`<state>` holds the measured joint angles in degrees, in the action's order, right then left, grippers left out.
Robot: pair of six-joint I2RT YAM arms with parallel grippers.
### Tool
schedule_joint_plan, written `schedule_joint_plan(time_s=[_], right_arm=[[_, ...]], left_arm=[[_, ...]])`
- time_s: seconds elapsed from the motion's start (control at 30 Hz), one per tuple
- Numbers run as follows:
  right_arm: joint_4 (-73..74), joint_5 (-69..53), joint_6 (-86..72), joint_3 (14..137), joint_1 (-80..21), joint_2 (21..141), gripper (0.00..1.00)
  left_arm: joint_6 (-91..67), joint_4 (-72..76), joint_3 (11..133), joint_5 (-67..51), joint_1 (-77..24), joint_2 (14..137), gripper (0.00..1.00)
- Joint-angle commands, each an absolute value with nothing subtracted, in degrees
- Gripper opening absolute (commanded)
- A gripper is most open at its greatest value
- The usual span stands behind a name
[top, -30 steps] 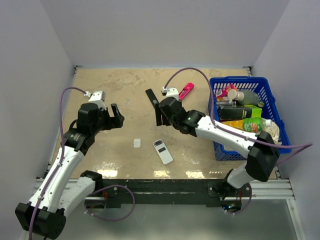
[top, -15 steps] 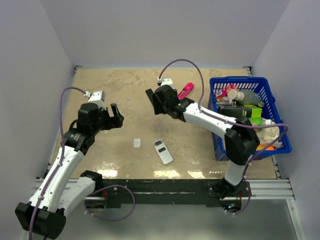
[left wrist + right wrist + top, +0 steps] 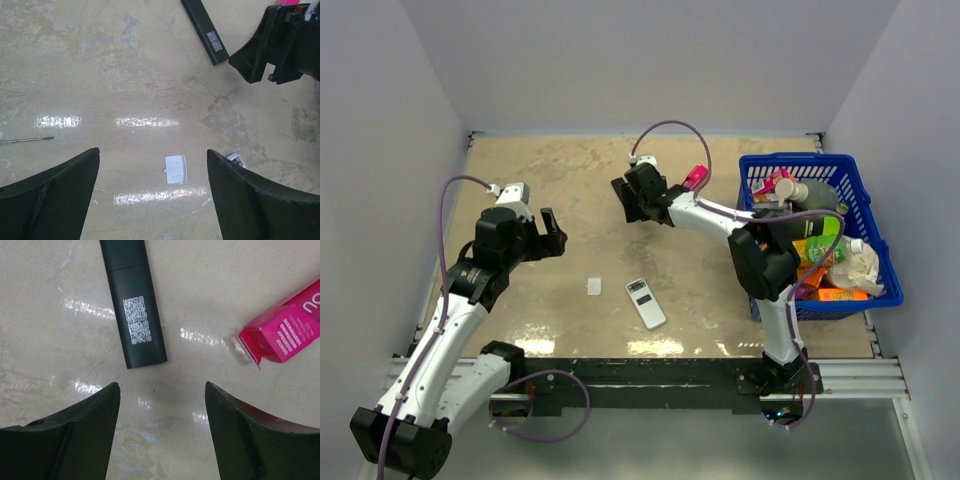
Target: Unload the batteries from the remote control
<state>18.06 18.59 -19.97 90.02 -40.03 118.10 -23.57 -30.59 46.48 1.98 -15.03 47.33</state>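
Note:
No batteries show in any view. A small white remote [image 3: 645, 302] lies back side up near the front middle, with its corner [image 3: 235, 159] beside the right finger in the left wrist view. A white flat cover [image 3: 594, 286] [image 3: 175, 169] rests just left of it. A long black remote [image 3: 132, 305] [image 3: 205, 31] lies farther back, back side up with a QR label. My right gripper [image 3: 632, 205] [image 3: 162, 390] hovers open just short of its near end, holding nothing. My left gripper [image 3: 555, 232] [image 3: 152, 165] hangs open above the table, the cover between its fingers in view.
A pink box [image 3: 693, 178] [image 3: 287, 327] lies right of the black remote. A blue basket [image 3: 873, 225] full of bottles and packets stands at the right edge. A thin metal pin [image 3: 27, 140] lies on the table to the left.
My right gripper has moved toward the back of the table, ending next to the black remote, with its arm folding back. The left arm has stayed still.

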Motion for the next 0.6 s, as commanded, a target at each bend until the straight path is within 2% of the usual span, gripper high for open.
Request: schedule_joint_plan(time_s=[0.0,0.27,0.57], right_arm=[[17.40,18.01,-17.58,97.02,-39.99,121.37,0.71],[19.42,19.25,-15.65,103.70,-39.81,127.35,0.70],[20.13,19.42,-15.38,105.20,-39.46,131.66,0.69]], left_arm=[[-24.43,-28.83,46.32,2.72,-15.03,46.41,0.91],[-24.35,-28.74,46.32,2.55,-15.03,46.14,0.91],[-24.43,-28.74,46.14,2.81,-15.03,45.79,0.91]])
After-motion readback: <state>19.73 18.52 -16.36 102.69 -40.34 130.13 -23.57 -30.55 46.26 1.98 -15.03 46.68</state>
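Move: The black box is what the open right gripper goes for: its middle lies about 5 cm ahead, 3 cm to the left and some 7 cm below, its near end closer still. The pink box lies roughly 8 cm ahead and 9 cm right of that gripper; the remote control is some 17 cm back and 1 cm right. From the left gripper, the black box is about 18 cm ahead, 12 cm right and 19 cm below. Line the right gripper up over the near end of the black box: ease it forward and left about 3 cm each while sinking about 3 cm, slowing as it comes in, with the last bit almost straight down. Leave the fingers open, one to each side of the box, and hold the wrist's slant nearly unchanged. ##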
